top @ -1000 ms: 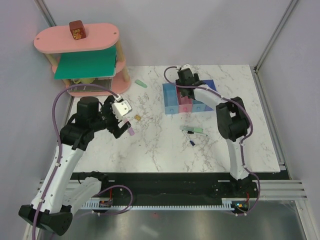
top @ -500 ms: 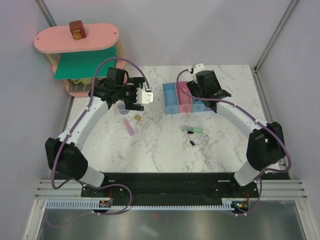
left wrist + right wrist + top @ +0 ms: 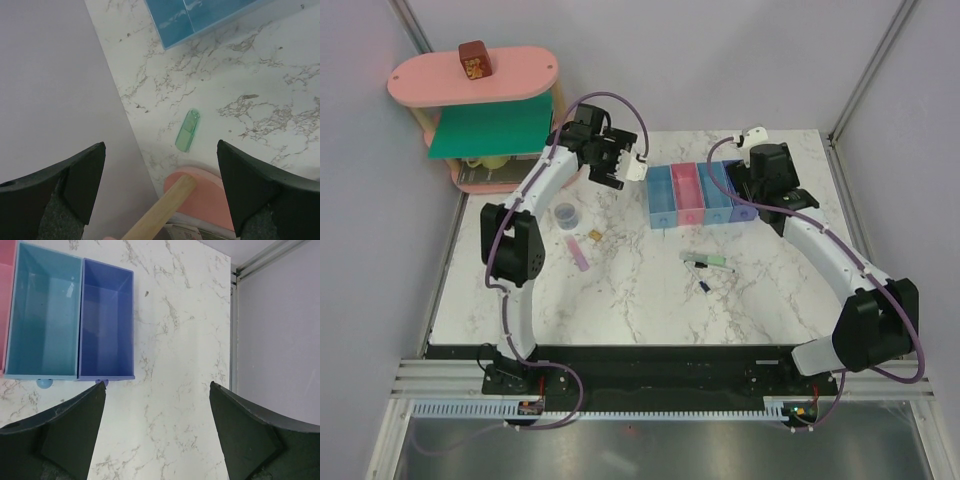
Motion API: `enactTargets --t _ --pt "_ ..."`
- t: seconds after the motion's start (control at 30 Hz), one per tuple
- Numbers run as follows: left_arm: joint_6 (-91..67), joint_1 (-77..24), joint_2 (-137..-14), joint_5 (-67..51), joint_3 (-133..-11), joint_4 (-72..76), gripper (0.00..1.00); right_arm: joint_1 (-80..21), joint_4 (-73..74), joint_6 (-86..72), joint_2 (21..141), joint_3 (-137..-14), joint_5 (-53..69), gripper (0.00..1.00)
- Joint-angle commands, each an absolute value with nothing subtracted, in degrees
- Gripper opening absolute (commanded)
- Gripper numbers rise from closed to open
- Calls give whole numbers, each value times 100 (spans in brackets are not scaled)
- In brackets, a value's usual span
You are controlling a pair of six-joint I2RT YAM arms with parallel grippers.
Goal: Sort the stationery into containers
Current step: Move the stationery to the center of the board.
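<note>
The four joined bins (image 3: pixel 688 195) stand at the back middle: light blue, pink, light blue (image 3: pixel 42 315), darker blue (image 3: pixel 107 320). My left gripper (image 3: pixel 624 166) (image 3: pixel 161 145) is open and empty, above a mint green bar (image 3: pixel 188 130) left of the bins. My right gripper (image 3: pixel 770 198) (image 3: pixel 158 385) is open and empty, over bare table right of the darker blue bin. A lilac-pink bar (image 3: pixel 578 252), a translucent round piece (image 3: pixel 564 213) and a tan piece (image 3: pixel 594 236) lie left of centre. Two pens (image 3: pixel 698 260) (image 3: pixel 705 286) and a mint bar (image 3: pixel 722 266) lie in front of the bins.
The pink oval shelf (image 3: pixel 470 80) with a green panel and a brown block (image 3: pixel 473 60) stands at the back left; its base (image 3: pixel 200 192) and a wooden post (image 3: pixel 157 215) show under my left gripper. Grey walls enclose the table, and a metal rail (image 3: pixel 233 315) runs along the right edge.
My left arm has swung to the back, from the near left to between the shelf and the bins. My right gripper has moved right, from over the bins to past their right end.
</note>
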State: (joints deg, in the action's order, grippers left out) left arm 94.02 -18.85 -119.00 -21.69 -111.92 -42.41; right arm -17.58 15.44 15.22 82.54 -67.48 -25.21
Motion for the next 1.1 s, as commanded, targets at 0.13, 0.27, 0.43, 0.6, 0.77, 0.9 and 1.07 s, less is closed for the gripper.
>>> enactTargets --t 0.13,0.27,0.43,0.6,0.77,0.9,1.07 --pt "7850 -2039 -13051 -705 -12138 -3457 95 -1503 1679 1266 8095 -6715 -2373 92" --pt "7787 -2057 -13245 -335 -11752 -2586 97 -1442 1758 1126 8121 -6750 -2320 93" --pt "7883 -2048 -13684 376 -11655 -1165 99 -1397 1828 1081 8165 -6741 -2276 92" --pt "7989 -2022 -13983 729 -11575 -203 100 -1354 1872 1011 8253 -6803 -2233 92" --pt "8279 -1978 -14299 1054 -11584 -26 100 -1336 1916 976 8341 -6838 -2215 92" --pt "8463 -1890 -14475 1116 -11584 -26 100 -1301 1942 941 8358 -6838 -2197 92" --pt "8517 -1776 -14502 1125 -11558 -325 100 -1292 2013 879 8350 -6855 -2136 92"
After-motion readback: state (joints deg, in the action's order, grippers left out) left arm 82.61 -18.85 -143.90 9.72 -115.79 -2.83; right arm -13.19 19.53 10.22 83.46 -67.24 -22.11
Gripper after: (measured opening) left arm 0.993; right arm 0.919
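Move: The green stationery piece lies about 8 cm ahead of my left hand, 4 cm to its left and some 15 cm below. The shelf post's foot stands roughly 8 cm farther left than that piece and 2 cm farther out. The box's nearest blue compartment is about 11 cm to my left hand's right, roughly level fore and aft. From my right hand, the green piece is about 40 cm left, 17 cm ahead and well below. I swing my left hand down and forward towards the green stationery piece, run on forward nearly level, then ease down and to the left beside the shelf, about 14 cm forward and 10 cm down in all. The wrist turns some 30 degrees counter-clockwise, its fingers tipping to a shallower slant and staying wide open. My empty right hand drifts about 2 cm right and down, clear of the box. ##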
